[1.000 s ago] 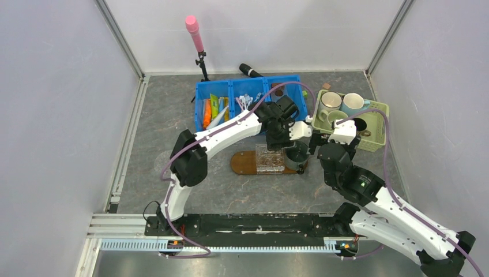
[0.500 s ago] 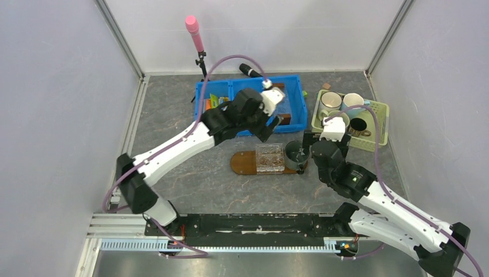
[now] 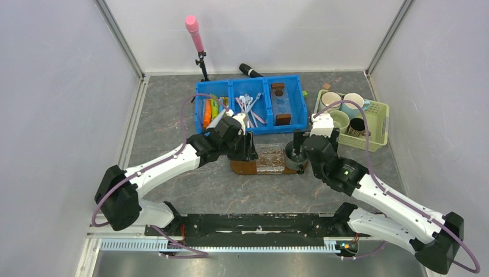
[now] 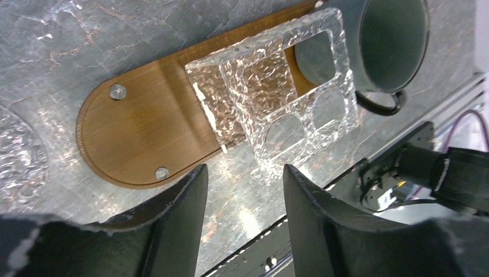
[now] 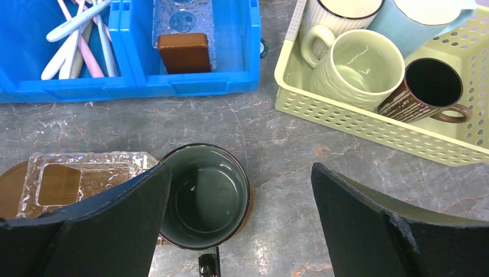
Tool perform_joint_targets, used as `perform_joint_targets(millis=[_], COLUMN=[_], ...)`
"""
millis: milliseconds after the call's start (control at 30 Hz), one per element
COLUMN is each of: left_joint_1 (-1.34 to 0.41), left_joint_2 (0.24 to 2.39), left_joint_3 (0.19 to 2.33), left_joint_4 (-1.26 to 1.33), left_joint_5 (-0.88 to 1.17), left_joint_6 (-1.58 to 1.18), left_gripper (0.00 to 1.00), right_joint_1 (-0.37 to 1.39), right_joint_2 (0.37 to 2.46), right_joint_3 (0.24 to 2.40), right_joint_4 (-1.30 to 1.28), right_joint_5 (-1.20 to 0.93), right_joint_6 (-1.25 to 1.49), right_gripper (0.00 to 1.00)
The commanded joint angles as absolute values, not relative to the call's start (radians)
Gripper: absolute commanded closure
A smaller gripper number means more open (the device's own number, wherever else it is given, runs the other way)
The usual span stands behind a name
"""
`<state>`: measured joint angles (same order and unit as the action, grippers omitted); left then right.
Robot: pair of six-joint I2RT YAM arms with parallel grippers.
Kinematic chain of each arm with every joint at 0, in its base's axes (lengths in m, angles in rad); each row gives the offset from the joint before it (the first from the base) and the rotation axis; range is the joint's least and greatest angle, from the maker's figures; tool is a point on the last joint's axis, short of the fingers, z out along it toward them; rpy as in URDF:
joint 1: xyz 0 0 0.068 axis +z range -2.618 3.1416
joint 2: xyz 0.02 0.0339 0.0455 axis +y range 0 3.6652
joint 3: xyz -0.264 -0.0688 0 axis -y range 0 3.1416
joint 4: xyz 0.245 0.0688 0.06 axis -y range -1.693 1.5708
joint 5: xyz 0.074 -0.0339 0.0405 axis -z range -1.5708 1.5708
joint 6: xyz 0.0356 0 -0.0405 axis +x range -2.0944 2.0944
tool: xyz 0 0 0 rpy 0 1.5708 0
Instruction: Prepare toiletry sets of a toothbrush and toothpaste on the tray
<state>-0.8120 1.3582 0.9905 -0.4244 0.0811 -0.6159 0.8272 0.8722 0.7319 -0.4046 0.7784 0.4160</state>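
Observation:
The dark wooden tray (image 4: pixel 144 133) lies on the table with a clear glass holder (image 4: pixel 277 98) on its middle. My left gripper (image 4: pixel 242 176) hovers open and empty over the tray's left part. Light blue and whitish toothbrushes (image 5: pixel 75 23) lie with pink ones in the blue bin's middle compartment (image 3: pixel 248 105). Toothpaste tubes (image 3: pixel 214 107) lie in its left compartment, partly behind my left arm. My right gripper (image 5: pixel 239 173) stands wide open above a dark green mug (image 5: pixel 204 193) at the tray's right end.
The blue bin (image 3: pixel 288 124) stands behind the tray, with a glass block and a brown block (image 5: pixel 184 52) in its right compartment. A pale green basket (image 5: pixel 369 130) of mugs is at the right. A pink microphone on a stand (image 3: pixel 195 34) is at the back.
My left arm swung from above the glass holder out over the blue bin, then back down to the tray's left part. My right gripper moved slightly left above the mug.

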Motion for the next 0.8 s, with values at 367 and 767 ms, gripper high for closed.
perform_joint_targets(millis=[367, 767], left_joint_1=[-0.746, -0.741], left_joint_2=[1.424, 1.452], left_joint_3=[0.936, 0.936], left_joint_4=[-0.169, -0.178], left_joint_5=[0.214, 0.239], left_joint_6=[-0.788, -0.776], left_gripper=[0.68, 0.70], right_joint_1=[0.827, 0.827], right_joint_2=[0.863, 0.897], right_joint_3=[0.771, 0.786], right_joint_4=[-0.385, -0.384], right_joint_5=[0.771, 0.764], right_joint_6=[0.443, 0.434], right_gripper=[0.02, 0.02])
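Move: The clear plastic holder standing on the tray is what the left fingers face: its middle lies about 7 cm to the right, 3 cm ahead and 7 cm below. The grey mug stands some 9 cm farther right of the holder, about level with it. The toothbrushes are roughly 19 cm straight ahead of the left hand. From the idle, open right hand the holder is about 13 cm left, 4 cm back and 13 cm below. No contact is clear, but the empty left fingers come right up to the holder's left side near its top edge, moving about 3 cm forward and right, rising slightly, then dipping a couple of centimetres. They narrow from well open to about a third open as the wrist tilts some 10 degrees, swinging the fingers flatter and more rightward; then the hand hovers there. ##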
